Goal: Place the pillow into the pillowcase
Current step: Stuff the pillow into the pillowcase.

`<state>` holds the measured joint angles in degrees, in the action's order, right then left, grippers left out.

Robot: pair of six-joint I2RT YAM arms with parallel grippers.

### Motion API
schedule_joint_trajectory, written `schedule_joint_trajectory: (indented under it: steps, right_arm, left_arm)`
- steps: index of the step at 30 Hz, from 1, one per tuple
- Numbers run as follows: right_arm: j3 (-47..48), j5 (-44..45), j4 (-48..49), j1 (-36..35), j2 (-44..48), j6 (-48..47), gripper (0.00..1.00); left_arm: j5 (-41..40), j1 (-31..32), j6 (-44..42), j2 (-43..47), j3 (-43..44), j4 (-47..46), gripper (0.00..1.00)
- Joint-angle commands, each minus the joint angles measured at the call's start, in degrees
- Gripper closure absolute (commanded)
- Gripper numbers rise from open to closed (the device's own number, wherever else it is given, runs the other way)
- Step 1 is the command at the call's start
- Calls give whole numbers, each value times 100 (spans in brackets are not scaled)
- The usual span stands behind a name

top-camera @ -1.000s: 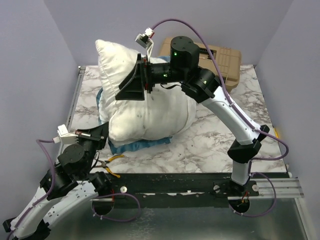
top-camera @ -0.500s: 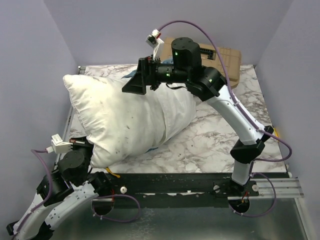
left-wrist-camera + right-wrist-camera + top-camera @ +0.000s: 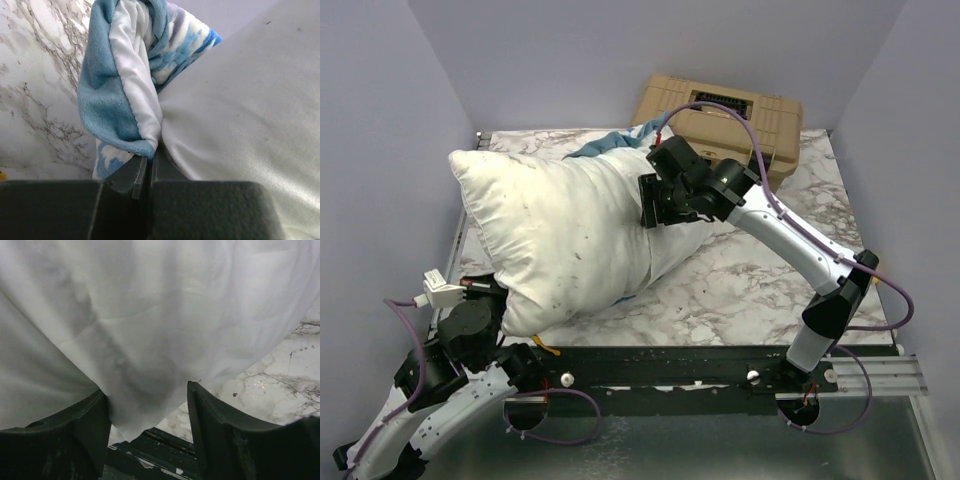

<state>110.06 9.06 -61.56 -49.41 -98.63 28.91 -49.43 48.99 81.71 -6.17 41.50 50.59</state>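
The white pillow [image 3: 560, 230] lies slanted over the left half of the marble table [image 3: 750, 280]. A bit of the blue pillowcase [image 3: 608, 145] sticks out behind it. My right gripper [image 3: 648, 203] is down at the pillow's right end. In the right wrist view it [image 3: 147, 425] stands open, a fold of the pillow [image 3: 150, 330] hanging between the fingers [image 3: 220, 440] and touching only the left one. My left gripper [image 3: 147, 167], tucked under the pillow's near left corner, is shut on the pillowcase's [image 3: 117, 100] blue frilled edge, with the pillow [image 3: 240, 110] beside it.
A tan hard case [image 3: 725, 112] stands at the back right. Yellow-handled pliers [image 3: 545, 346] peek out at the front edge under the pillow. A black rail [image 3: 670, 362] runs along the near edge. Purple walls close in on both sides.
The pillow has tipped from upright to lying leftward across the table. My right gripper came down from above it to its right end, jaws narrowing. The left gripper stayed shut.
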Motion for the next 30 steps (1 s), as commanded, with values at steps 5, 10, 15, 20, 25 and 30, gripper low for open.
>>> schedule_joint_trajectory:
  steps: [5,10,15,20,25,30]
  right_arm:
    - [-185,246,137,-16,34,53,78]
    - [181,-430,652,-9,466,-224,100]
    - [901,-1451,1487,-7,841,-271,100]
    - [1535,-1854,2170,25,864,17,100]
    - [2022,-1559,2792,137,750,41,100]
    - [2496,-1473,3435,421,687,342,100]
  left_arm:
    - [-47,11,8,-64,87,-116,100]
    - [123,12,-798,-313,271,-710,100]
    - [835,12,-2469,-1375,1058,-2058,100]
    - [1859,9,-4113,-3128,2933,-3072,100]
    - [2624,5,-4828,-4875,5155,-3657,100]
    - [3123,10,-5152,-5938,6400,-4699,100]
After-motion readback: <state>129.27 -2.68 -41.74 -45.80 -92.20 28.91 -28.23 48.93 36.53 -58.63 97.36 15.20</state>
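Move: A fold of the pillowcase's white cloth lies practically between the right hand's open pads, only about 2 cm below. The pillow's bulk is some 16 cm to that hand's left and 2 cm back; the toolbox is about 20 cm ahead, 15 cm right and 15 cm lower. From the left hand, already shut on the blue hem and pillow, the fold lies roughly 11 cm ahead and 22 cm right. The fold of white cloth is pinched as the right fingers sink a centimetre or two and shut, while the left keeps its grip on the hem. Both hands then sweep upward, gathering speed: the left about 33 cm, also 13 cm right, tipping its fingers up and rolling; the right about 25 cm, swinging its fingers from steeply down to nearly level. ##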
